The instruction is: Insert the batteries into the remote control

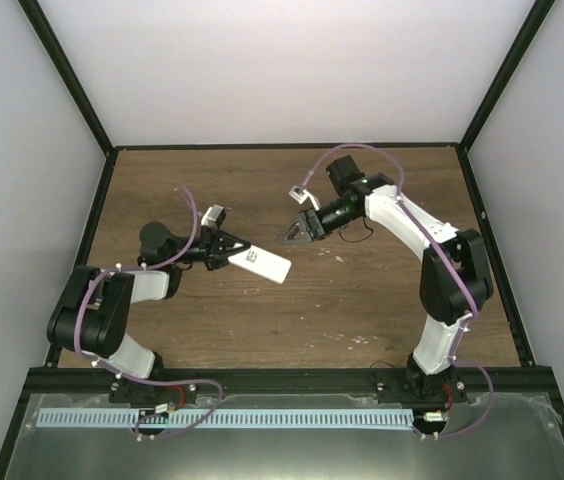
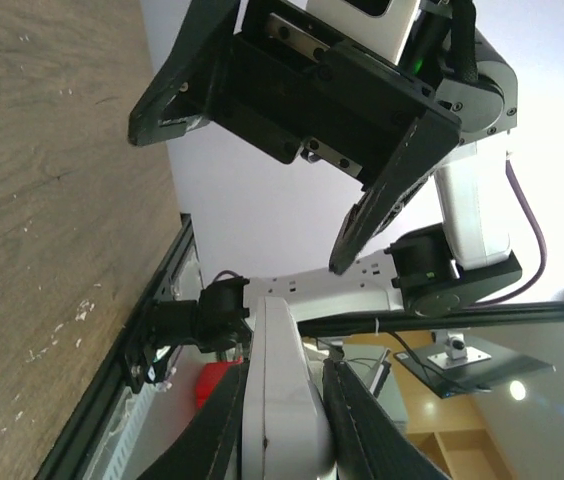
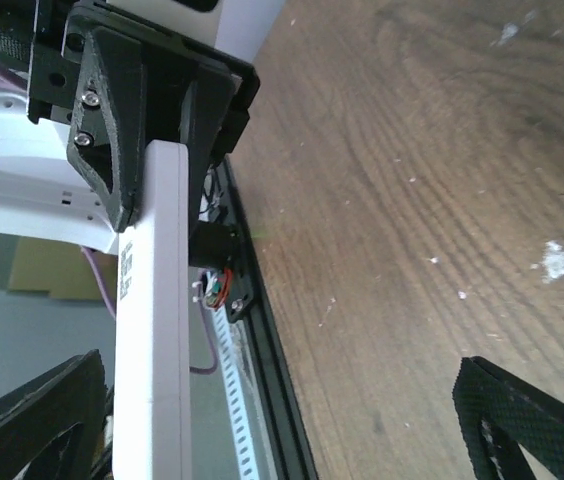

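My left gripper (image 1: 230, 250) is shut on one end of the white remote control (image 1: 262, 264) and holds it above the table, its free end pointing right. In the left wrist view the remote (image 2: 282, 340) sits clamped between both fingers (image 2: 220, 420). My right gripper (image 1: 290, 235) hovers just right of the remote's free end, wide open and empty. In the right wrist view its fingers (image 3: 37, 420) stand far apart and the remote (image 3: 152, 330) shows edge-on at the left. The orange and purple batteries are out of view.
Pale chipped specks (image 1: 337, 258) dot the wooden table (image 1: 362, 300). A black frame rail (image 1: 292, 378) and a white slotted strip (image 1: 222, 418) run along the near edge. White walls with black posts enclose the sides and back.
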Robot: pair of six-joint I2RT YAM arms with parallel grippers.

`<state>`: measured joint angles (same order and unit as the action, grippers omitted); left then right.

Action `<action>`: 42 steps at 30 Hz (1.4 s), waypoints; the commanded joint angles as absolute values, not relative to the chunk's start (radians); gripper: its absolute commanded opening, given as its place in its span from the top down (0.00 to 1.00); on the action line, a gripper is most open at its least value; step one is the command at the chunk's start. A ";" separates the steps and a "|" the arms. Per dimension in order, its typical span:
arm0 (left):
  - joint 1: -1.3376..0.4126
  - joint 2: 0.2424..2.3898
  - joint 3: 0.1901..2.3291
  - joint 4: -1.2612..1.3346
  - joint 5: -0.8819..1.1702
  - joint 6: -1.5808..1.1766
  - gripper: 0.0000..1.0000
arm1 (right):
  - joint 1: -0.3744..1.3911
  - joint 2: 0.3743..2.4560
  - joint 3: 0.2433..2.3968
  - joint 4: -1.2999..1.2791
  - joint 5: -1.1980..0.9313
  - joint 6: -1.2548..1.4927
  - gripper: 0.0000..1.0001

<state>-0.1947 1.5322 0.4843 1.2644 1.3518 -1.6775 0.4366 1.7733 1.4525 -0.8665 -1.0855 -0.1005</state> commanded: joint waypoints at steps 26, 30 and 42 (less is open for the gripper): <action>-0.206 1.648 0.509 1.572 1.399 -1.816 1.00 | 0.572 1.839 1.466 -0.972 -1.277 -0.157 0.33; -0.207 1.645 0.519 1.571 1.410 -1.809 1.00 | 0.579 1.849 1.465 -0.973 -1.282 -0.156 0.35; -0.207 1.644 0.534 1.572 1.439 -1.785 1.00 | 0.595 1.884 1.489 -0.977 -1.314 -0.156 0.54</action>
<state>-0.2028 1.6444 0.5083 1.4952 1.4250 -1.8118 0.5838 1.8801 1.4609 -0.9646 -1.2770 -0.1471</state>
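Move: The remote control, already held by the left hand, has its middle about 6 cm to the right and 3 cm back of that hand, at its height. From the right hand its middle lies roughly 7 cm back, 7 cm to the left and a couple of centimetres lower; its free end is nearer sideways, some 9 cm back and about level left to right. No other loose thing stands close to either hand. Back towards its own base by about 6 cm and to the left by some 4 cm, the right hand comes in on the free half of the remote, slowing as it goes. Its wrist rolls a little and swings about 10 degrees counter-clockwise, while the wide-open fingers narrow to roughly half, one to each side of the remote. The left hand keeps its grip and holds the remote almost still. ##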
